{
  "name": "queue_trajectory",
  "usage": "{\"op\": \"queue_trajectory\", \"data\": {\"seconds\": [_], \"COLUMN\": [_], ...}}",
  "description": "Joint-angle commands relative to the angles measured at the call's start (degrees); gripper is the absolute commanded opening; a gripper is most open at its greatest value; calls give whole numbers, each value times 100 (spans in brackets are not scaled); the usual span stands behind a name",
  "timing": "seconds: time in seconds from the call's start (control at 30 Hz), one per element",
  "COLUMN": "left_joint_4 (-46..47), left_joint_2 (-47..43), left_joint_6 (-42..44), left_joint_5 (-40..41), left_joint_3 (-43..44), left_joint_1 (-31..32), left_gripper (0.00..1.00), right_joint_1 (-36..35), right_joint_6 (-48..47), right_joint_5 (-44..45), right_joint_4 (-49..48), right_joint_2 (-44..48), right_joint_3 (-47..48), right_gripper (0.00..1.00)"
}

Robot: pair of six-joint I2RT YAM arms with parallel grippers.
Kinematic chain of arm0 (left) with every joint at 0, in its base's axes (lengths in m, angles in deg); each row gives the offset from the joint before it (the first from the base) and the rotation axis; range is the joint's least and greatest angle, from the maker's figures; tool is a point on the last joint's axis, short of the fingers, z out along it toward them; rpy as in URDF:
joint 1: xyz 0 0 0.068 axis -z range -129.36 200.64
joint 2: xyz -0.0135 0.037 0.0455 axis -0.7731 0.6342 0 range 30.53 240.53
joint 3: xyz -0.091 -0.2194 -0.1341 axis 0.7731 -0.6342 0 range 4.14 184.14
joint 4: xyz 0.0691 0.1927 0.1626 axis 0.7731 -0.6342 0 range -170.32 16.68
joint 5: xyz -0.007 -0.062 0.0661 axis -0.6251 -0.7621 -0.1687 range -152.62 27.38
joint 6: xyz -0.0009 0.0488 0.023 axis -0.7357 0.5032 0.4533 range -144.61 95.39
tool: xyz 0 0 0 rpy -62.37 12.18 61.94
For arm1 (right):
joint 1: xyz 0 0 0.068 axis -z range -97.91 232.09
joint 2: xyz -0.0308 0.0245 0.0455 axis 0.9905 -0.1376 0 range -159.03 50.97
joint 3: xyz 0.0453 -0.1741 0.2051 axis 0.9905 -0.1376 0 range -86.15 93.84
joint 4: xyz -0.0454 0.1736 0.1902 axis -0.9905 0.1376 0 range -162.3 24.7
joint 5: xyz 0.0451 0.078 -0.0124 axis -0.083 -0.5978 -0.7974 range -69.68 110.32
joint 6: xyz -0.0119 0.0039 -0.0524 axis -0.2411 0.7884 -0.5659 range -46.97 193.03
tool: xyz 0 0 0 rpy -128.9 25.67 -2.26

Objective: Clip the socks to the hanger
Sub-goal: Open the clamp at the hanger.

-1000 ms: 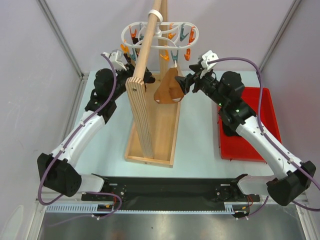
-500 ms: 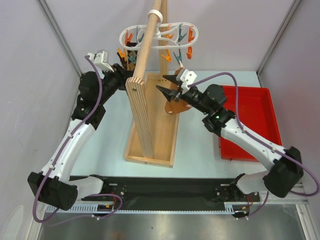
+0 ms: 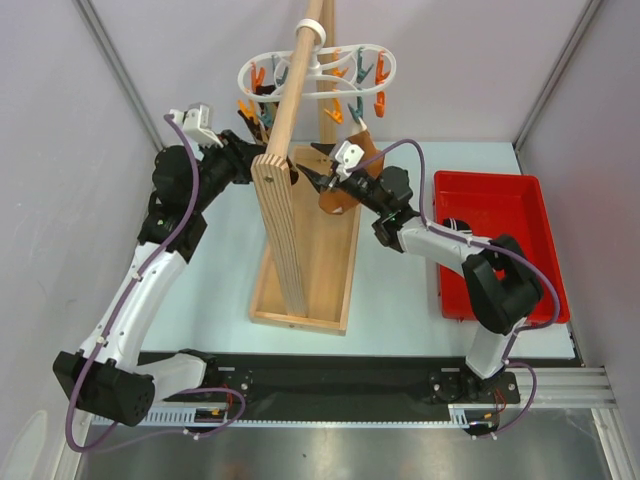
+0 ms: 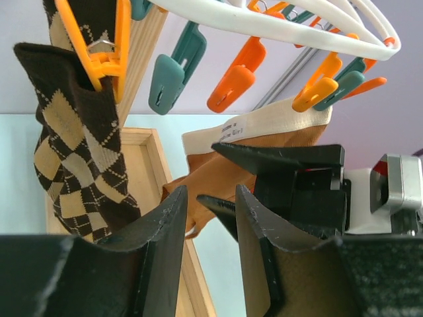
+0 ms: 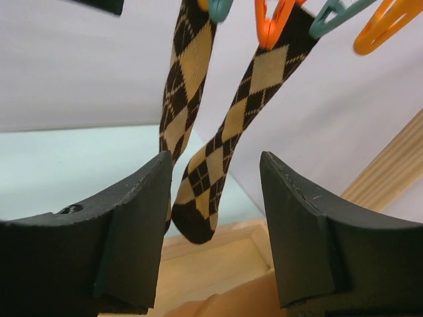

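Observation:
The white hanger (image 3: 386, 68) hangs from the wooden pole with orange and teal pegs below its ring. In the left wrist view, a dark argyle sock (image 4: 73, 139) is clipped in an orange peg (image 4: 99, 53). The tan sock (image 4: 264, 132), with a cream cuff, hangs from pegs at the right. My left gripper (image 4: 208, 205) is open and empty, just left of the pole (image 3: 258, 150). My right gripper (image 3: 312, 166) is open beside the tan sock (image 3: 338, 200). In the right wrist view, two argyle socks (image 5: 218, 165) dangle beyond its jaws (image 5: 215, 178), with tan fabric low between the fingers.
The wooden pole stand (image 3: 300, 290) sits mid-table, and its slanted pole (image 3: 295, 90) runs between the two grippers. A red tray (image 3: 505, 225) lies at the right, under the right arm. Frame posts and grey walls close in the back corners.
The right arm has swung left from beside the tray to under the hanger, close to the pole. Its jaws have changed width. The left arm drew back to the left a little.

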Motion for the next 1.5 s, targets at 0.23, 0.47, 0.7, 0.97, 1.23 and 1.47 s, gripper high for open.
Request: {"op": "queue_trajectory", "data": {"seconds": [0.23, 0.47, 0.7, 0.97, 1.23, 1.47], "left_joint_4": [551, 569, 517, 481, 411, 533], "left_joint_2": [-3, -143, -223, -232, -319, -328], "left_joint_6": [-603, -788, -876, -1034, -1052, -1446], "left_joint_5": [-444, -418, -392, -392, -383, -313], "left_joint_3": [-190, -305, -305, -252, -234, -278], "left_joint_1": [-63, -54, -55, -55, -55, -63], "left_gripper": [39, 39, 40, 41, 41, 42], "right_joint_1": [-1, -18, -18, -62, -97, -150], "right_joint_6": [192, 297, 447, 587, 693, 737], "right_joint_5": [199, 331, 472, 437, 419, 419], "right_joint_4": [-1326, -1317, -1309, -1203, -1186, -1001], "right_joint_2": [-358, -718, -1034, -1289, -1351, -1149], "right_joint_3": [745, 1228, 1694, 2116, 2266, 2152], "right_gripper": [59, 58, 57, 50, 39, 18]}}
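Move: From my right hand, the orange clip on the hanger's near edge is about 4 cm ahead, 4 cm left and 9 cm up. Along the same edge a teal clip hangs some 5 cm left of it and a yellow one 5 cm right; the yellow clip holding the argyle sock is about 10 cm left of it. The brown sock hangs about 5 cm ahead of my right hand, 6 cm right and 3 cm lower. From my left hand, the orange clip is 10 cm ahead, 6 cm right and 7 cm up. I lift my right hand about 8 cm up under the hanger to the orange clip, easing forward and left by some 3 cm each along the way, while the fingers tilt roughly 15 degrees further upward. Over the last stretch the half-open fingers close by about half, pinching the clip's lower end between their pads. ##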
